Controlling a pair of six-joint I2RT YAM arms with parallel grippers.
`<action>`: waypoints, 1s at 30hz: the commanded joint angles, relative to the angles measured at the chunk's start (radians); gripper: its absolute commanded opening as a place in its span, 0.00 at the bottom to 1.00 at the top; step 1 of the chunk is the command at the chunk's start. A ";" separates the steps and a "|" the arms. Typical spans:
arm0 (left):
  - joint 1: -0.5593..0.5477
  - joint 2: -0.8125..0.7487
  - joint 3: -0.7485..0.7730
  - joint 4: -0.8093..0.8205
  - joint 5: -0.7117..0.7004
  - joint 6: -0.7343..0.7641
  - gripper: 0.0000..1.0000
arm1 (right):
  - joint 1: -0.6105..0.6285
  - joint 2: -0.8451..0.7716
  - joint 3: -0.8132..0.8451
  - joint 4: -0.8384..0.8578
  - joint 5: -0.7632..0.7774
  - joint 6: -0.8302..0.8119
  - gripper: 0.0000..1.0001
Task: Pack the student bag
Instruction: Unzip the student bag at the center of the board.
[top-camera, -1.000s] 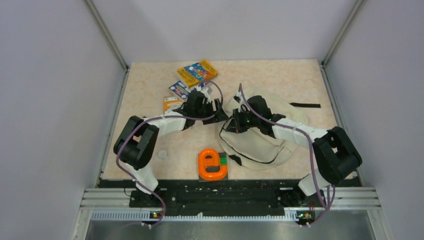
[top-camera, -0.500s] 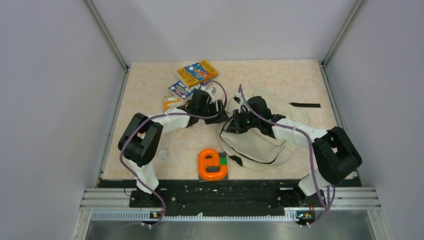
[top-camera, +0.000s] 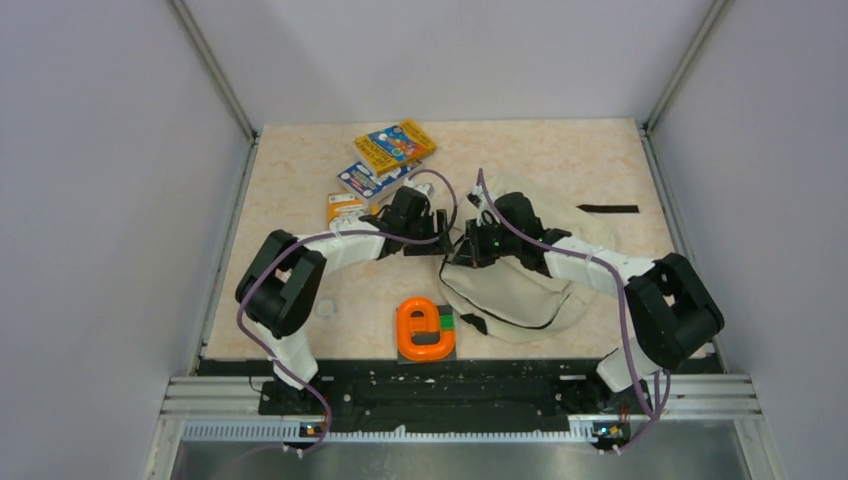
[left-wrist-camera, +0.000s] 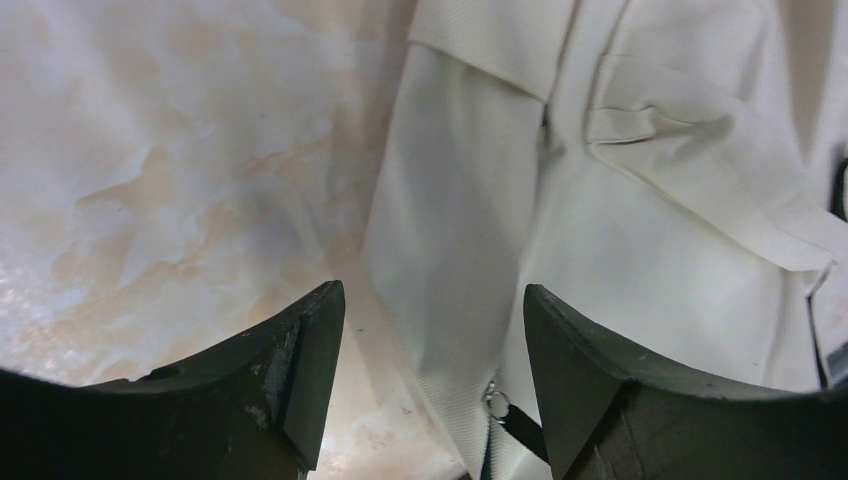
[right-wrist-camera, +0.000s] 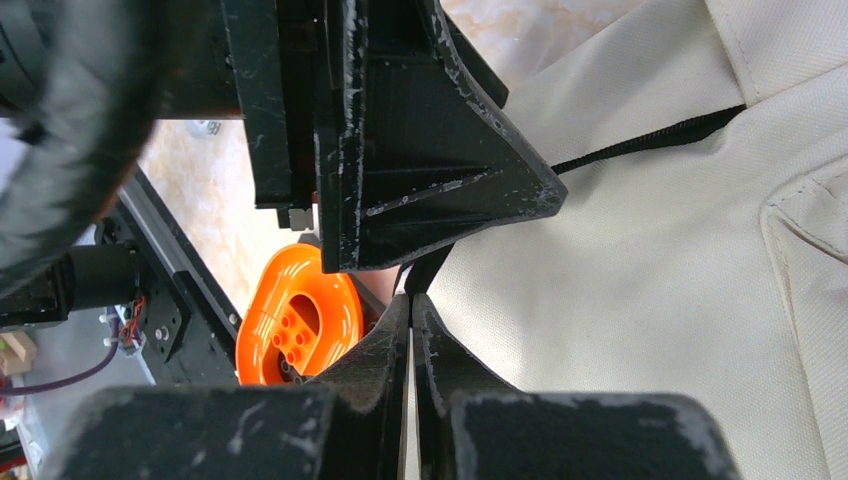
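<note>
The student bag (top-camera: 510, 287), beige fabric with black zipper trim, lies flat at centre right. My left gripper (top-camera: 441, 228) is open at the bag's left edge. In the left wrist view its jaws (left-wrist-camera: 430, 300) stand astride a fold of the bag (left-wrist-camera: 640, 250), with a metal zipper ring (left-wrist-camera: 497, 402) and a black tab between them. My right gripper (top-camera: 463, 252) is just beside it. In the right wrist view it (right-wrist-camera: 411, 300) is shut on a black zipper pull tab (right-wrist-camera: 428, 270) of the bag (right-wrist-camera: 650, 300). The left gripper's finger (right-wrist-camera: 430, 150) hangs right above.
An orange toy (top-camera: 424, 328) on a dark block lies near the front edge and shows in the right wrist view (right-wrist-camera: 300, 325). Three books (top-camera: 394, 146) (top-camera: 364, 180) (top-camera: 344, 207) lie at the back left. A black strap (top-camera: 610, 209) and a small white disc (top-camera: 325, 309) are on the table.
My left gripper has moved right and slightly forward, up to the bag's left edge beside the right gripper. The right gripper has stayed in place on the bag.
</note>
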 joint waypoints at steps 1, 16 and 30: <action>-0.016 -0.055 0.020 -0.071 -0.107 0.033 0.71 | 0.010 -0.027 0.007 0.018 -0.015 -0.010 0.00; -0.019 -0.015 0.014 0.066 0.025 -0.015 0.42 | 0.037 -0.013 0.009 -0.004 -0.027 -0.036 0.00; -0.008 0.012 0.063 0.084 0.032 -0.013 0.00 | 0.171 -0.017 0.027 -0.071 0.003 -0.059 0.00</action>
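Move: The bag edge beside the zip lies between the open left fingers, about 1 cm back, 1 cm right and 1 cm below; the zip slider is some 3 cm back, 1 cm right and 1 cm down. The right gripper already holds the slider's black pull; the zip's near-left bend is about 4 cm back, 2 cm left and 7 cm below that hand, with the orange letter board roughly 12 cm back, 5 cm left and 8 cm down. Hold the left gripper nearly in place, letting it drift about 1 cm to the right, and shut its wide-open fingers to pinch the bag edge by the zip. As they close, draw the still-shut right gripper with the black pull about 4 cm back and 2 cm left, sinking slightly, away from the pinched edge towards the letter board. ##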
